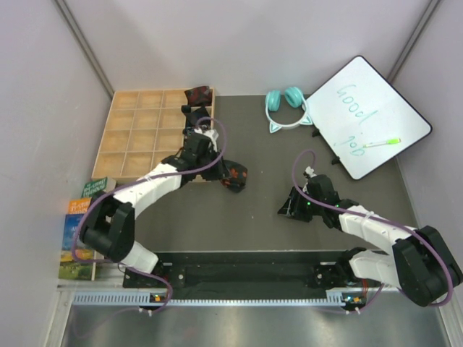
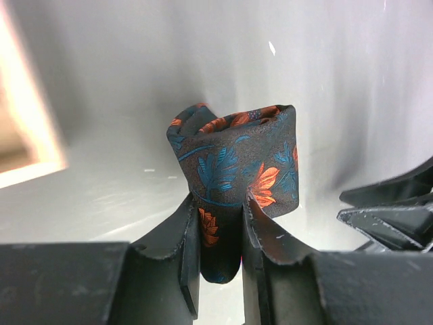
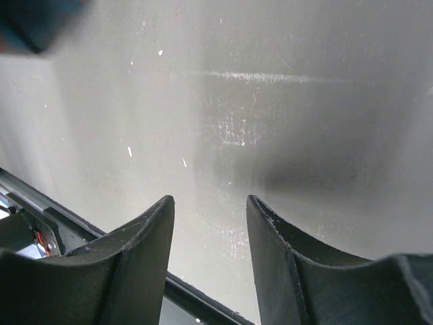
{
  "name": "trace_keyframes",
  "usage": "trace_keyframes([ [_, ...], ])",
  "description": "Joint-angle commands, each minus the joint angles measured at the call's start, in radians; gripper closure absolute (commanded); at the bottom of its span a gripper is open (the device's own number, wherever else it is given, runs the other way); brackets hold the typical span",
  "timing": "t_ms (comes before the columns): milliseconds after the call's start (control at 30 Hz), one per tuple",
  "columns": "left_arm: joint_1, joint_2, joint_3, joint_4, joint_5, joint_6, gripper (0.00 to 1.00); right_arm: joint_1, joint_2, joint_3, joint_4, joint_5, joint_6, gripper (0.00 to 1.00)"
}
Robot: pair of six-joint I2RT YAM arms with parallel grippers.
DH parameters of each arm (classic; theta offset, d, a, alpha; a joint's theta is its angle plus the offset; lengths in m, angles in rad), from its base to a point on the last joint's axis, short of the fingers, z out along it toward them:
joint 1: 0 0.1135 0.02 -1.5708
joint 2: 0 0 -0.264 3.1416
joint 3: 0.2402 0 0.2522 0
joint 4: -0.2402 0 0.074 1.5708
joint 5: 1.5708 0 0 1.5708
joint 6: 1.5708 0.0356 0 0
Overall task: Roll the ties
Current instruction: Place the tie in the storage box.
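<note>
A rolled tie (image 2: 237, 152), black with orange-red and blue flowers, is held up above the grey table. My left gripper (image 2: 220, 196) is shut on its lower fold, one finger on each side. From above, the same tie (image 1: 235, 177) is held above the middle of the table by the left gripper (image 1: 221, 171), from the left. A second, dark red tie (image 1: 199, 95) lies at the far right corner of the wooden tray. My right gripper (image 3: 210, 200) hangs open over bare table with nothing between its fingers. In the top view, the right gripper (image 1: 288, 206) is to the right of the rolled tie and apart from it.
A wooden grid tray (image 1: 137, 134) with empty compartments sits at the back left. Teal cat-ear headphones (image 1: 286, 107) lie at the back. A whiteboard (image 1: 365, 116) with a green marker (image 1: 382, 143) is at the back right. Books (image 1: 83, 217) are stacked off the left edge.
</note>
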Motion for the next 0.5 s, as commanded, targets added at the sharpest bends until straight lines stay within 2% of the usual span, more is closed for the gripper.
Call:
trace_keyframes([
  [0,0.107,-0.104,0.069,-0.130,-0.016,0.064,1.00,-0.010,-0.005,0.003,0.042,-0.009,-0.015,0.52],
  [267,0.328,-0.147,0.198,-0.225,0.010,0.106,1.00,-0.010,-0.005,0.001,0.044,-0.009,-0.015,0.52],
  [467,0.482,-0.086,0.339,-0.236,0.039,0.077,1.00,-0.010,-0.003,0.001,0.044,-0.010,-0.015,0.52],
])
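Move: The left gripper already holds the patterned rolled tie clear of the table. The middle of the storage box lies about 23 cm to its left, 16 cm farther out and 8 cm lower. Of the ties already in the box's right-hand column, the grey one is roughly 10 cm left and 6 cm ahead, the floral one 9 cm left and 15 cm ahead. From the idle right gripper, the box's middle is some 44 cm left and 26 cm ahead. Bring the left gripper briskly leftward, about 14 cm, while lifting it some 9 cm and reaching 7 cm forward, to carry the tie in over the near part of the storage box. Keep the pinch on the tie's end unchanged, and swing the wrist roughly 20 degrees counter-clockwise on the way, tipping the fingers slightly up. ##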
